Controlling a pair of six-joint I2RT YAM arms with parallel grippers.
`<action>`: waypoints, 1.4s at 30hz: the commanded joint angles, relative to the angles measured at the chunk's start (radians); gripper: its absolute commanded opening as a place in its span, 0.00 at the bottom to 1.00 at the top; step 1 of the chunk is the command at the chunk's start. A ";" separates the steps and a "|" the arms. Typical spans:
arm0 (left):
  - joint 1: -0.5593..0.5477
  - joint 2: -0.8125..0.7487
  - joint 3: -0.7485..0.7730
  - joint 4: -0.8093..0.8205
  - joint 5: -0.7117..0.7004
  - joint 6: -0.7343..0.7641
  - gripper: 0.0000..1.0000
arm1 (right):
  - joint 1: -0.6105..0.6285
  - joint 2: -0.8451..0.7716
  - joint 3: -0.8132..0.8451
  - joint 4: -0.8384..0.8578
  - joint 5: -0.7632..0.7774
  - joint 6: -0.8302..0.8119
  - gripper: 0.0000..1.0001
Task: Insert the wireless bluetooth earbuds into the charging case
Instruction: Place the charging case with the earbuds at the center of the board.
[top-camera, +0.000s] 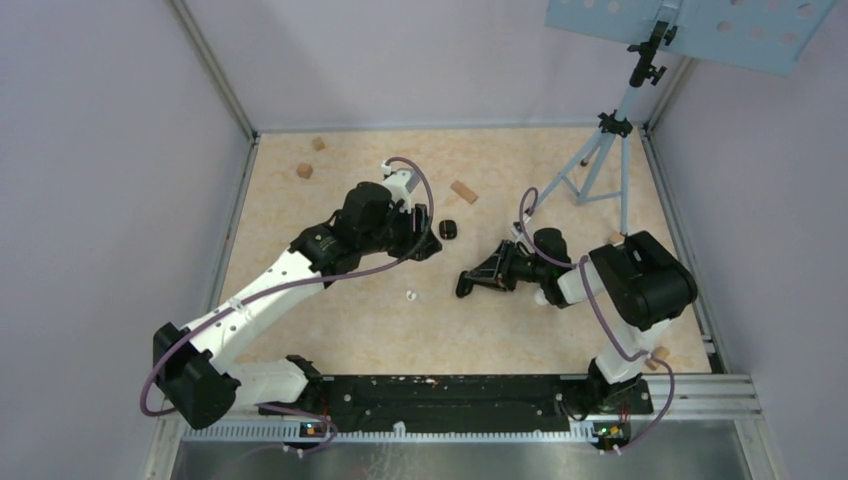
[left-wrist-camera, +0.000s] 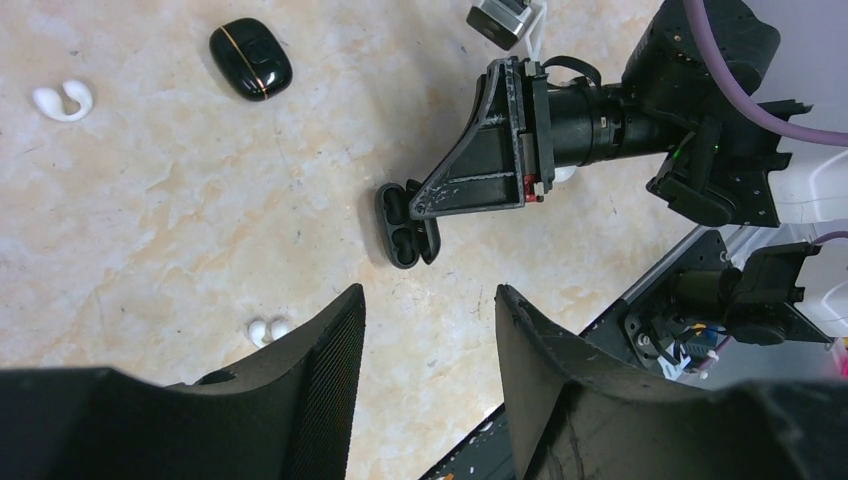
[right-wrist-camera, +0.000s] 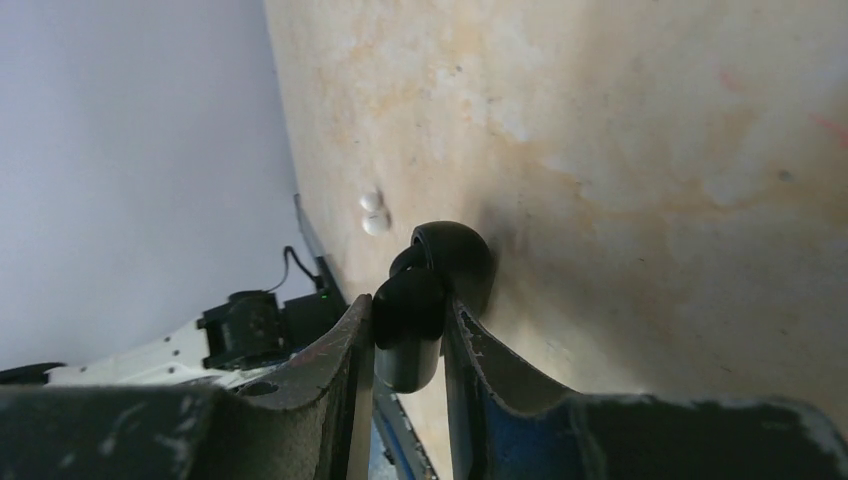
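An open black charging case lies low over the table, and my right gripper is shut on its edge. Its wells look dark; I cannot tell what is in them. In the top view that right gripper sits at the table's middle. My left gripper hangs open and empty above bare table, a short way from the case. A small white earbud piece lies by the left finger and also shows as a white earbud in the top view. Another white earbud lies farther off.
A closed black oval case lies just right of my left gripper. Wooden blocks are scattered toward the back, and one more block lies near the right base. A tripod stands at the back right.
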 joint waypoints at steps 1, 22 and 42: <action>0.006 -0.002 -0.012 0.061 0.026 0.004 0.55 | -0.006 -0.081 0.035 -0.206 0.066 -0.168 0.00; 0.005 0.019 -0.035 0.091 0.106 0.011 0.52 | -0.007 -0.214 0.053 -0.444 0.150 -0.268 0.60; 0.050 0.023 -0.069 -0.003 -0.044 -0.030 0.56 | -0.073 -0.797 0.101 -1.396 0.993 -0.381 0.70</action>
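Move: The right hand still pinches the open black charging case; its set-down spot lies 4 cm below and about 1 cm back of that hand. From the same hand, the second black case is some 12 cm ahead and 5 cm left, the white earbuds 13 cm left and 2 cm back, the white case about 16 cm right and 2 cm back. From the left hand the spot is roughly 8 cm right, 1 cm ahead and 21 cm below. Right hand lowers the charging case about 2 cm, opens, then rolls and swings some 15 cm right, away. ##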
